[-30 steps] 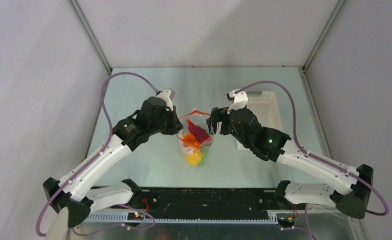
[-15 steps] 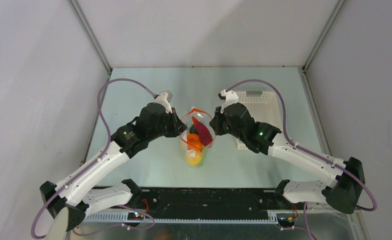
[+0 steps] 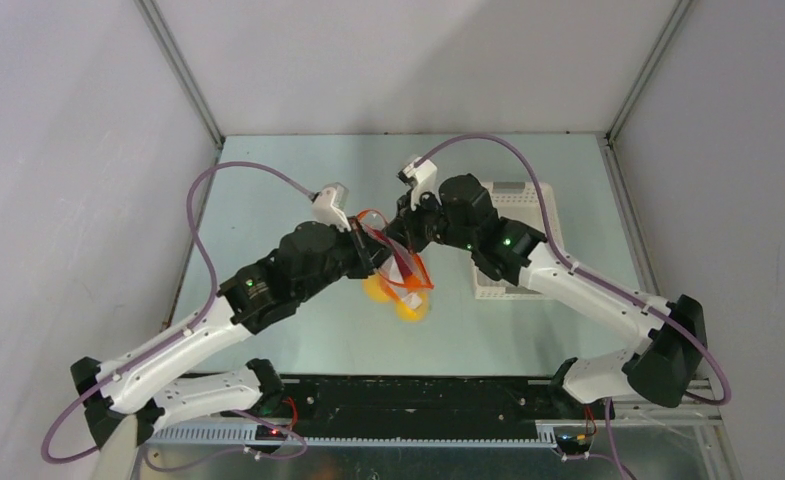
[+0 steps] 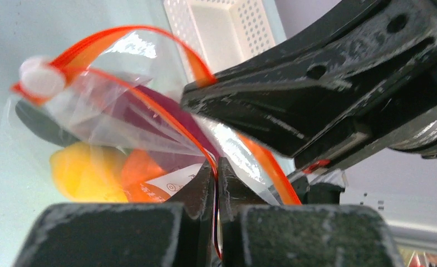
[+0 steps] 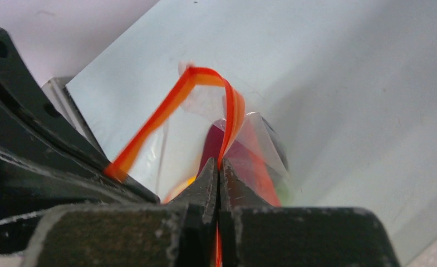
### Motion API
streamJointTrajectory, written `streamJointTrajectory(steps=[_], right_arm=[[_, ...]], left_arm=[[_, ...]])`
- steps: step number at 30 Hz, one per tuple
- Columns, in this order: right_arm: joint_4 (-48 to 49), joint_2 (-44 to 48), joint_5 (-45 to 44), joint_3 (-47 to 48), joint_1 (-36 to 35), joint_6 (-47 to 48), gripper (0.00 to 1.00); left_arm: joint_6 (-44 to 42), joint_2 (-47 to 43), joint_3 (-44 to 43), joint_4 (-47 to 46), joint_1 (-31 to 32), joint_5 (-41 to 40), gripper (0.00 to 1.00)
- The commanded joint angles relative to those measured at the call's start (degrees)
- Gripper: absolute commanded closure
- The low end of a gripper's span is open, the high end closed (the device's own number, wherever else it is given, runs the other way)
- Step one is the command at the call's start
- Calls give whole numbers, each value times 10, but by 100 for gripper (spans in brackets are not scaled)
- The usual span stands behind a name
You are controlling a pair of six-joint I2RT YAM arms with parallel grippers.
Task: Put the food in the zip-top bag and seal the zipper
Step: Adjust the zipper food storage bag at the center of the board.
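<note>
The clear zip-top bag hangs between my two grippers, its mouth pinched narrow. Inside lies the food: a yellow lemon, an orange piece and a purple piece. My left gripper is shut on the orange-red zipper at one side of the mouth. The right gripper is shut on the zipper at the other side, with the strip looping up above its tips. In the top view the left gripper and right gripper nearly touch over the bag.
A white slotted basket sits on the table right of the bag, partly under the right arm, also showing in the left wrist view as the basket. Grey walls enclose the table on three sides.
The right gripper has shut on the zipper. Both grippers have moved inward until they almost meet, squeezing the bag's mouth narrow, and the bag has shifted slightly.
</note>
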State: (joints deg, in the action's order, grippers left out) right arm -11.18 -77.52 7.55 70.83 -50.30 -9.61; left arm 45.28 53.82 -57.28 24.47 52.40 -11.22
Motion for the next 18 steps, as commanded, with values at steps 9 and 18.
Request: streamJointTrajectory(steps=[9, 18], right_arm=[[-55, -54, 222, 38, 80, 94, 100], [-80, -56, 239, 24, 91, 128, 100]], left_arm=[[-11, 111, -21, -141, 87, -88, 78], [-74, 110, -40, -101, 94, -59, 49]])
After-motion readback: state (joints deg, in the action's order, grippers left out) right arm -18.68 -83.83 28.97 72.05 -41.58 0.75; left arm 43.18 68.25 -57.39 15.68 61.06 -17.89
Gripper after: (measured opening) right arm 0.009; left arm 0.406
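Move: The left fingers still have the zipper rim between them; the rim's slack right-hand stretch lies about 6 cm to their right, 1 cm back and 4 cm lower. The slider end stands some 5 cm ahead and 1 cm left, the food about 14 cm below, 3 cm right and 1 cm back. For the right hand, which pinches the rim firmly shut in its fingers, that slack stretch is roughly 4 cm back, 4 cm left and 4 cm below. Rightward first, then increasingly downward, the left hand lets go of the zipper rim and travels about 6 cm across and 5 cm down to the slack stretch beside the right gripper, its fingers opening to under half. The right hand keeps its pinch and sinks some 5 cm with the rim, turning about 15 degrees counter-clockwise. ##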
